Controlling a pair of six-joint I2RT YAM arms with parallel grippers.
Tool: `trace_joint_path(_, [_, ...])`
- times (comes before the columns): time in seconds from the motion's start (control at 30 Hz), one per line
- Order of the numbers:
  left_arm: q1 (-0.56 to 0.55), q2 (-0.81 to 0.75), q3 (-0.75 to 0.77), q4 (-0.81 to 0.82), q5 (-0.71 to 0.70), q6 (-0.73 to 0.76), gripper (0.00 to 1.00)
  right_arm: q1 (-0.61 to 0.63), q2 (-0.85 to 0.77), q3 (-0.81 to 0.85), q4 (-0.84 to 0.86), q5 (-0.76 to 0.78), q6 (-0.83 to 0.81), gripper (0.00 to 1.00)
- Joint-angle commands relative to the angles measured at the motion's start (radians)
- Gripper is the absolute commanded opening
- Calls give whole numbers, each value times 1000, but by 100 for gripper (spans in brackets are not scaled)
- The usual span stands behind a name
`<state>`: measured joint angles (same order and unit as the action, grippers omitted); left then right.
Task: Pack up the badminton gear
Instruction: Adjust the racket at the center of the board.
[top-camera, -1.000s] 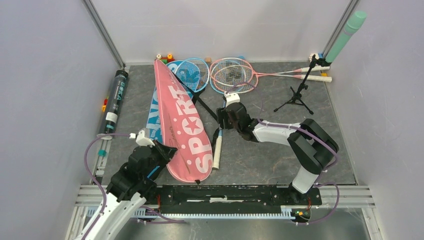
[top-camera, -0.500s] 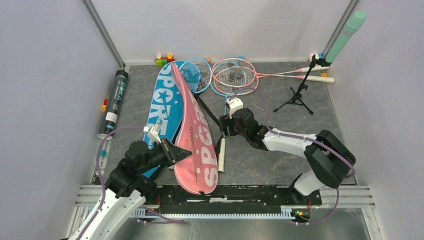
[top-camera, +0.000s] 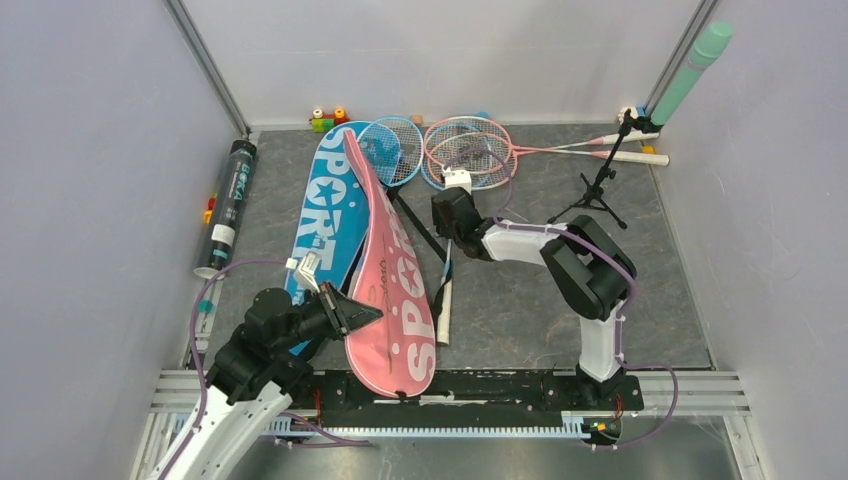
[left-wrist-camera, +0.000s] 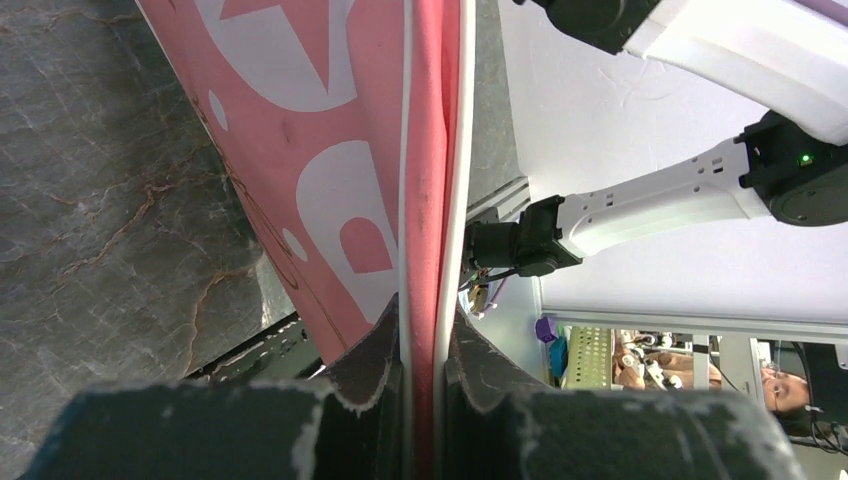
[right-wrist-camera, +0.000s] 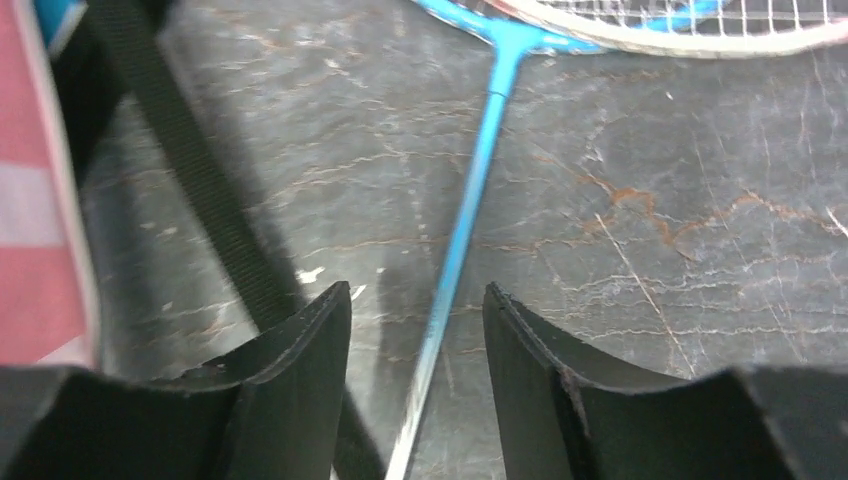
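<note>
My left gripper (top-camera: 352, 314) is shut on the rim of the pink "SPORT" bag (top-camera: 392, 290), which stands tilted on its edge. The wrist view shows its jaws clamped on the bag's piped edge (left-wrist-camera: 425, 340). The blue bag (top-camera: 325, 215) lies flat beside it. My right gripper (top-camera: 447, 215) hovers open over a blue racket's thin shaft (right-wrist-camera: 470, 200), which runs between the fingertips (right-wrist-camera: 330, 310) without touching them. That racket's white handle (top-camera: 441, 305) lies nearer me. Blue racket heads (top-camera: 390, 150) and pink racket heads (top-camera: 465, 150) overlap at the back. The dark tube (top-camera: 228, 205) lies at the left wall.
A black bag strap (right-wrist-camera: 190, 170) crosses the mat just left of the right fingers. A small black tripod (top-camera: 597, 190) stands at the back right, beside a green cylinder (top-camera: 690, 75) leaning in the corner. Coloured toy blocks (top-camera: 328, 120) sit at the back wall.
The left gripper tipped the pink bag up on its edge and pulled it nearer, uncovering the blue bag. The right gripper moved back along the blue racket's shaft and narrowed somewhat.
</note>
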<state>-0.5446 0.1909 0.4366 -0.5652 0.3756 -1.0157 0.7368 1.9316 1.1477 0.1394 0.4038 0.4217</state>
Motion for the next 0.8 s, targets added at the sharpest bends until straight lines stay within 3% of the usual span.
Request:
trace_joint_path(0.0, [2, -14, 4, -1, 43, 5, 2, -5, 63, 21, -52, 93, 112, 54])
trace_joint_path(0.27, [1, 16, 11, -1, 53, 45, 2, 49, 122, 1, -126, 128, 190, 37])
trace_joint_path(0.4, [1, 15, 9, -3, 49, 57, 2, 60, 127, 9, -132, 143, 239, 1])
trace_joint_path(0.53, [1, 21, -2, -13, 45, 63, 2, 62, 75, 25, -85, 117, 293, 0])
trace_joint_path(0.67, [1, 29, -5, -13, 76, 59, 2, 85, -44, -36, 138, 89, 377, 0])
trace_joint_path(0.77, [1, 16, 1, -13, 103, 53, 2, 115, -102, -78, 319, 165, 414, 0])
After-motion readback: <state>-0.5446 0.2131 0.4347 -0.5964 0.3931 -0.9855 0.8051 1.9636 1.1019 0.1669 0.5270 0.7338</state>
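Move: The blue racket's shaft runs between the right hand's open fingers, about 4 cm below and 1 cm back from them, with no offset to either side. The pink racket's head lies some 10 cm ahead and 5 cm to the right, and the black strap about 4 cm left and 2 cm back, both some 4 cm lower than the hand. From the left hand, which still holds the pink bag, the shaft is about 27 cm ahead, 12 cm right and 17 cm below. The right hand sinks about 3 cm, pinches the blue racket's shaft, then draws it left and slightly up. ##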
